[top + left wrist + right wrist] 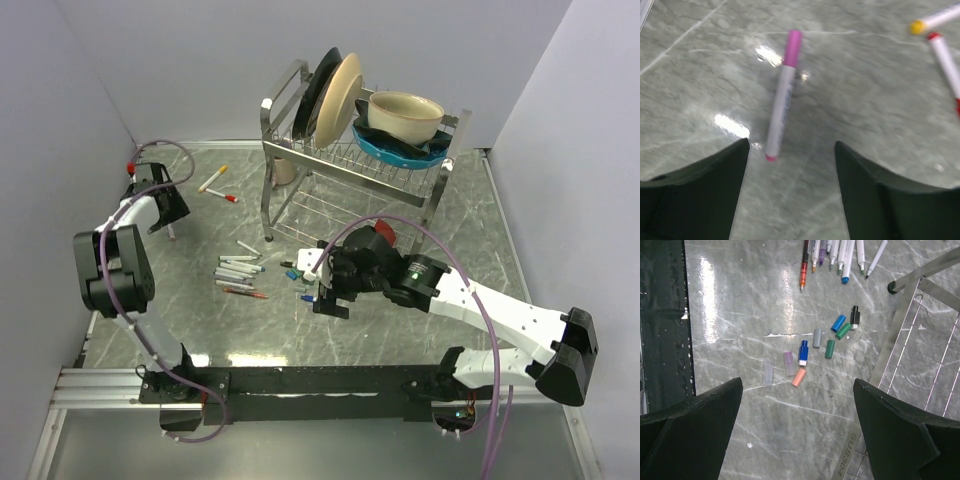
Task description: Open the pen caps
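Observation:
Several loose pen caps (803,352) lie on the table under my right gripper (798,384): blue, green, black, grey, purple and salmon ones. The right gripper hangs above them, open and holding nothing. Uncapped pens (840,252) lie in a row left of the caps. At the far left, my left gripper (791,145) is open just short of a white pen (780,110) that still wears its pink cap (793,47). The pen's near end lies close to the left finger. A yellow-capped pen (935,21) and a red-capped pen (945,57) lie to the right.
A metal dish rack (350,150) with plates and a bowl stands at the back centre. Its leg (910,315) is just beyond the loose caps. Grey walls close in on both sides. The pile of pens (240,275) lies mid-table.

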### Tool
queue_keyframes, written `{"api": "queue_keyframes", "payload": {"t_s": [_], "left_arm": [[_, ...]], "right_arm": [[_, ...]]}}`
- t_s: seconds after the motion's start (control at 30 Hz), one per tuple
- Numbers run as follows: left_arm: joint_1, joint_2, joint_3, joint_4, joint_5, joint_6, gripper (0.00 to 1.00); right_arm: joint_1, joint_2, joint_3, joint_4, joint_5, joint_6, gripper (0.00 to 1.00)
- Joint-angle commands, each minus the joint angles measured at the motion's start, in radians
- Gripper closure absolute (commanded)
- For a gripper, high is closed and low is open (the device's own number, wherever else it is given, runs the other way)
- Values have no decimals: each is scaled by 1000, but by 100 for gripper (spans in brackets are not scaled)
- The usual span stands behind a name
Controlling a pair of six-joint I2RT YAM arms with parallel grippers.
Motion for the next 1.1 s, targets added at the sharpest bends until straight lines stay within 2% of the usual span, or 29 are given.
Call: {"api": "queue_keyframes", "payload": {"t_s": [0.0,0.17,0.3,0.5,0.6,0.63,0.7,0.8,0.9,1.0,1.07], "left_arm": [[40,89,119,-56,-17,74,36],[51,199,208,-90,63,78,52],[53,275,239,-120,95,71,59],[53,308,237,-143,107,51,70],[54,285,188,-127,150,25,81],[53,277,174,-111,164,12,90],[53,245,119,-91,213,-1,99],[56,185,46,-54,270,-24,99],[56,90,-36,-2,320,-58,99],[56,-19,-114,41,405,-101,99],[57,-106,-186,70,475,-141,99]], "right_arm": [[-6,-10,4,14,-24,-8,0],[-5,3,6,15,-24,-8,0],[-6,13,6,15,-17,-8,0],[-5,-4,-8,41,5,-2,0],[-6,-59,-40,95,26,11,0],[-6,-96,-60,128,34,21,0],[-11,-131,-80,170,64,38,0],[-34,-185,-115,245,101,78,0],[-57,-156,-128,277,112,175,0],[-66,-6,-51,68,-90,130,2],[-64,78,7,21,-208,118,8]]}}
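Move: The pink-capped pen lies just under the open left hand, its middle about 3 cm ahead, 3 cm left and 5 cm below. From that hand the red-capped pen is some 12 cm ahead and 12 cm right, the yellow-capped pen about 17 cm ahead and 10 cm right. From the right hand the pink-capped pen is roughly 29 cm ahead, 48 cm left and 17 cm lower. Left hand sinks 5 cm, forward-left onto the pink-capped pen, pinches its mid-body, draws back-right; right hand bobs up. ##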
